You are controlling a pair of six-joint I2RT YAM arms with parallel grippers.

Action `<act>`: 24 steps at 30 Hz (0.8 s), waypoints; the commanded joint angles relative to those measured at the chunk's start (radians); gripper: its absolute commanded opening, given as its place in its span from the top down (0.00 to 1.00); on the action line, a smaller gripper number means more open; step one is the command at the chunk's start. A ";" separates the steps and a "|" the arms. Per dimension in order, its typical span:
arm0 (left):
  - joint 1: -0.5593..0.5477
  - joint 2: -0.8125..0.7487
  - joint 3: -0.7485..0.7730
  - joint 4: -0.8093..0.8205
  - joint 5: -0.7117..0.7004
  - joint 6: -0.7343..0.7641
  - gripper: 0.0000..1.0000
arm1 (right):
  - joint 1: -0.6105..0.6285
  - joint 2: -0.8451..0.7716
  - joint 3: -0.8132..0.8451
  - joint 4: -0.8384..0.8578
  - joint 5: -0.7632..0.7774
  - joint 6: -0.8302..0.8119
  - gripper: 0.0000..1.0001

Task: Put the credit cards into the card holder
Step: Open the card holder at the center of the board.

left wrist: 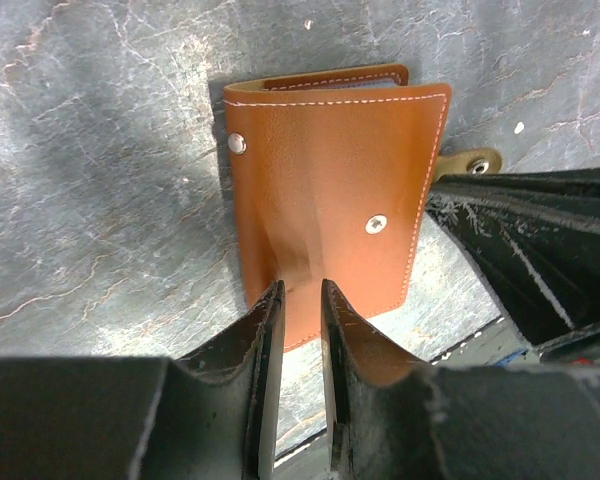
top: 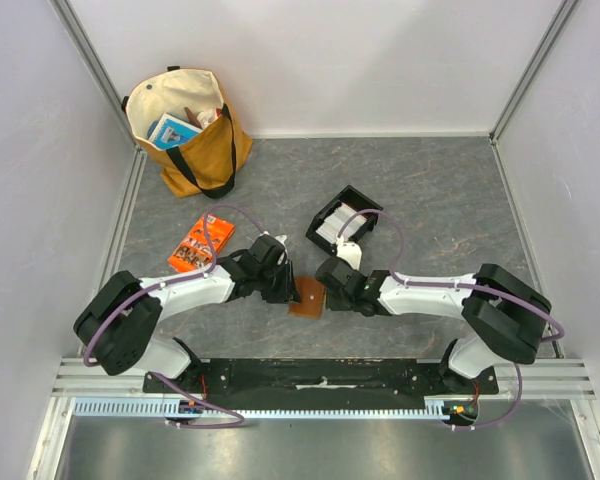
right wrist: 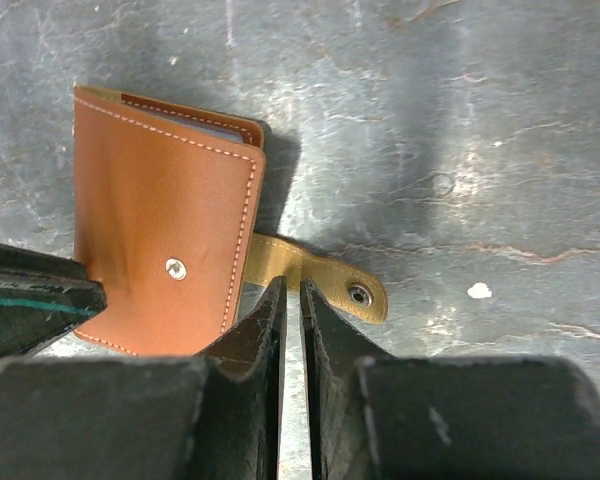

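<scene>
The card holder (top: 308, 296), a tan leather wallet, lies closed on the table between my two grippers. Its snap strap (right wrist: 315, 275) is undone and sticks out to the side. My left gripper (left wrist: 297, 290) is nearly shut on the front cover (left wrist: 330, 170), and the leather puckers between its tips. My right gripper (right wrist: 293, 285) is shut to a thin slit, its tips at the strap's near edge and nothing seen between them. White credit cards (top: 338, 224) lie in a black tray (top: 358, 195) behind the right gripper.
An orange printed packet (top: 200, 243) lies behind the left arm. A yellow tote bag (top: 185, 125) with items inside stands at the back left. White walls enclose the grey table on three sides.
</scene>
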 commanded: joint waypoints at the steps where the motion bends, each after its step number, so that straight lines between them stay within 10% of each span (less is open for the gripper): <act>1: -0.002 -0.024 -0.014 -0.002 -0.014 -0.019 0.73 | -0.038 -0.032 -0.050 -0.083 -0.002 -0.034 0.81; 13: -0.006 -0.130 0.020 -0.013 -0.005 -0.016 0.58 | -0.196 -0.254 0.203 -0.098 -0.035 -0.259 0.49; 24: -0.003 -0.254 0.012 -0.114 -0.080 -0.001 0.37 | -0.466 0.108 0.537 -0.138 -0.086 -0.459 0.44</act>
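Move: Ahead of the right hand by some 18 cm, and 4 cm to its right at nearly the same height, are the credit cards in the black tray. The card holder's middle is about 5 cm to that hand's left and 1 cm ahead, its strap right at the fingertips, about 1 cm to the right and 1 cm down. From the left hand, the holder's middle is about 2 cm ahead, 2 cm right and 2 cm down; the cards are about 19 cm ahead and 11 cm right. Drawing about 2 cm to the right beside the holder's strap first, the right hand then rises and sweeps forward, about 17 cm each way, to come over the card tray, just starting to sink at the end; its fingers open to about half and tip some 20 degrees farther forward. The left hand stays against the holder's near left part, then lifts off about 5 cm while its fingers spread. ##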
